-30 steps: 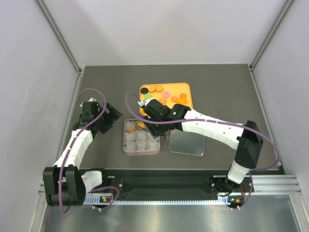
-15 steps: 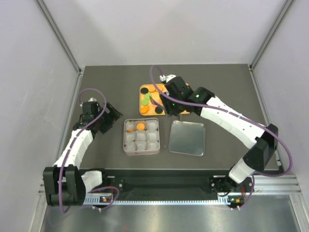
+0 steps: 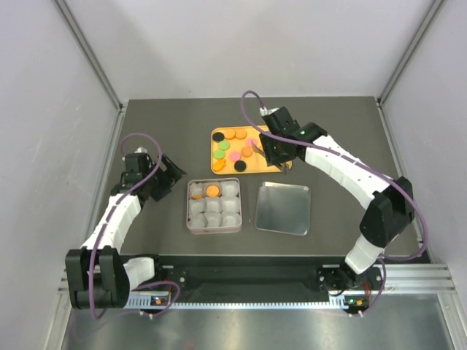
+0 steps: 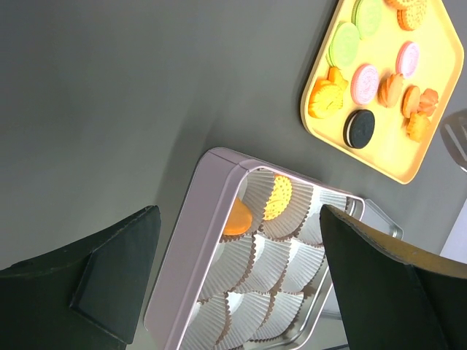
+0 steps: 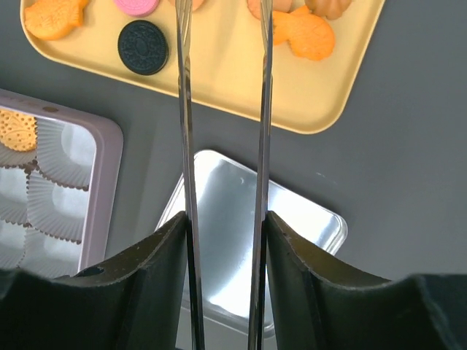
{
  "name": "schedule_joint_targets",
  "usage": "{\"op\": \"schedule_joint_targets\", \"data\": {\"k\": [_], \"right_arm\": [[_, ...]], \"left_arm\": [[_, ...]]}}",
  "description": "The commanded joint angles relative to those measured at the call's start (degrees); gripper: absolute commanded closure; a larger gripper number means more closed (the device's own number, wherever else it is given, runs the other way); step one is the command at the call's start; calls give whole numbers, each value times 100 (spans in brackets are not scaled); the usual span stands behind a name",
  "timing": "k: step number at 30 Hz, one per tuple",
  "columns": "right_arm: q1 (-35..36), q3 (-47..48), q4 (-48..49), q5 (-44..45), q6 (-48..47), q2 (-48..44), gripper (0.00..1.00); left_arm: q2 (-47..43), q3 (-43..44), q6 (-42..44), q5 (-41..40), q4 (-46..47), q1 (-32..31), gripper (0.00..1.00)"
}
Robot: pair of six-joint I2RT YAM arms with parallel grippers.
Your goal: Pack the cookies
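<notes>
Several cookies [image 3: 232, 149], orange, pink, green and black, lie on the yellow tray [image 3: 216, 134]. Two orange cookies [image 3: 212, 191] sit in paper cups at the far row of the square tin [image 3: 214, 229]. My right gripper [image 3: 275, 148] hovers over the tray's right part, shut on metal tongs [image 5: 186, 109] whose two blades run up between its fingers [image 5: 164, 251]. The tong tips run off the top of the right wrist view, near a black cookie [image 5: 143, 47] and an orange fish-shaped one [image 5: 310, 33]. My left gripper [image 3: 165, 179] stands wide open and empty left of the tin [image 4: 191, 240].
The tin's shiny lid [image 3: 283, 208] lies flat just right of the tin. White paper cups [image 4: 266, 266] fill the tin's other compartments. Enclosure walls stand close to the left, right and far edges of the dark table [image 3: 336, 138].
My right arm has swung with the tongs from above the tin's far edge back and to the right, over the yellow tray. The left arm has stayed put.
</notes>
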Motion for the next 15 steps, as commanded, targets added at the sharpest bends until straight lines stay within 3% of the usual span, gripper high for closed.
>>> {"op": "schedule_joint_targets", "data": {"k": [1,15], "right_arm": [[-38,144,494,-289,-105,198,56],[-12,452,608,-518,-61,840,57]], "left_arm": [[36,0,78,96,272,42,5],[53,-17,78,149,290,33,5]]}}
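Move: The orange sandwich cookie near the middle of the tray lies some 11 cm ahead of the right hand, about 8 cm to its left and 16 cm below; that hand holds the tongs. Of this cookie, the black cookie is about 5 cm nearer the base and 2 cm left, the left pink cookie 4 cm left and 1 cm nearer, the orange fish cookie 10 cm right. From the left hand, the orange sandwich cookie is about 12 cm ahead, 22 cm right and 9 cm down. Down towards the orange sandwich cookie come the tongs, still spread and still held by the right hand, which sinks about 5 cm, easing off at the end, and shifts some 2 cm left. The wrist tips the tongs slightly further down, about 5 degrees, without squeezing them; whether their tips touch the cookie can't be seen. ##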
